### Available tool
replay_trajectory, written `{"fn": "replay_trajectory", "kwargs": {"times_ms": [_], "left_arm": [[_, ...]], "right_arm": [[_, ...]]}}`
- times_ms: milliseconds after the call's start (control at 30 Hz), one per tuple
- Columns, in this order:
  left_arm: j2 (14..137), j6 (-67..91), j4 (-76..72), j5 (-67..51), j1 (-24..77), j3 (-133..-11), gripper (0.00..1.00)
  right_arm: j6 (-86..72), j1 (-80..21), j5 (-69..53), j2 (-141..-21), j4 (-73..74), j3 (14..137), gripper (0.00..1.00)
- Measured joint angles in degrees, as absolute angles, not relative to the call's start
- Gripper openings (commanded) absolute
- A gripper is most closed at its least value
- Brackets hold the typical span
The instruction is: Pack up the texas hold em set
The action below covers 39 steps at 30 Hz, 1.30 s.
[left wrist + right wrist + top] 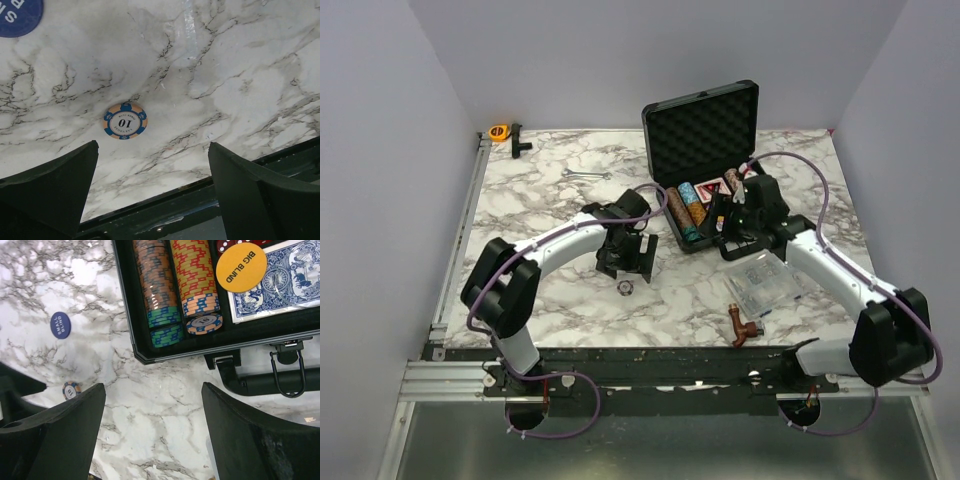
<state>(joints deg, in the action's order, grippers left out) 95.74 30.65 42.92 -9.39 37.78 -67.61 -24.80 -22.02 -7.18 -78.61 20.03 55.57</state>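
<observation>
The black briefcase (705, 135) stands open at the back right, its rim (129, 315) in the right wrist view. Rows of striped chips (192, 280) lie in it, with an orange BIG BLIND disc (241, 267) and a blue card deck (282, 282). Its handle (265, 384) faces me. A loose 10 chip (125, 121) lies on the marble just ahead of my left gripper (152, 150), which is open and empty. A blue SMALL BLIND disc (60, 324) lies on the table beside the case. My right gripper (152, 387) is open and empty over bare marble in front of the case.
A clear compartment box (765, 285) and a brown pipe fitting (738, 325) lie at the front right. A wrench (585, 176), an orange tape measure (499, 131) and a black T-piece (518, 140) lie at the back left. The table's near edge rail (175, 200) is in the left wrist view.
</observation>
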Motion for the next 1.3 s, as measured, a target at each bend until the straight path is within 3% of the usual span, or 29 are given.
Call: {"fn": "replay_trajectory", "kwargs": {"times_ms": [200, 433, 1067, 1300], "left_arm": [[102.9, 26.8, 49.1, -8.6, 39.5, -73.9, 0.77], [107.9, 25.0, 53.7, -5.3, 40.8, -76.6, 0.77], [112.7, 25.1, 55.9, -1.7, 41.8, -77.6, 0.62], [113.4, 25.1, 56.4, -1.7, 41.9, -78.3, 0.47]], "right_arm": [[-25.7, -22.0, -8.4, -70.2, 17.5, 49.7, 0.81], [-26.4, -22.0, -8.7, -65.0, 16.8, 45.5, 0.81], [-27.0, -22.0, -10.0, -64.7, 16.1, 44.4, 0.81], [-27.0, -22.0, -10.3, -65.6, 15.7, 43.8, 0.81]]}}
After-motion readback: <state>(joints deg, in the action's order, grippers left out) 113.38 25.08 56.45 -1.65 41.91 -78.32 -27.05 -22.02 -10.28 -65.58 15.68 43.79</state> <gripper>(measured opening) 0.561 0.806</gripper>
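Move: The lone 10 chip lies flat on the table, nearly under the wide-open left gripper: about 2 cm back, 2 cm to its left and some 6 cm below. The blue button is about 8 cm ahead and 5 cm left of this gripper, at chip height; the middle of the open case is roughly 17 cm ahead and 20 cm right. From the right hand, the chip is about 11 cm back, 23 cm left and 13 cm down. Bring the left gripper down about 5 cm onto the 10 chip, easing slightly back and left while rolling the wrist some 20 degrees so the fingers point straight down. Then hold there with a fingertip either side of the chip and keep narrowing the gap, stopping well short of shut. Meanwhile draw the open right hand back about 4 cm. ##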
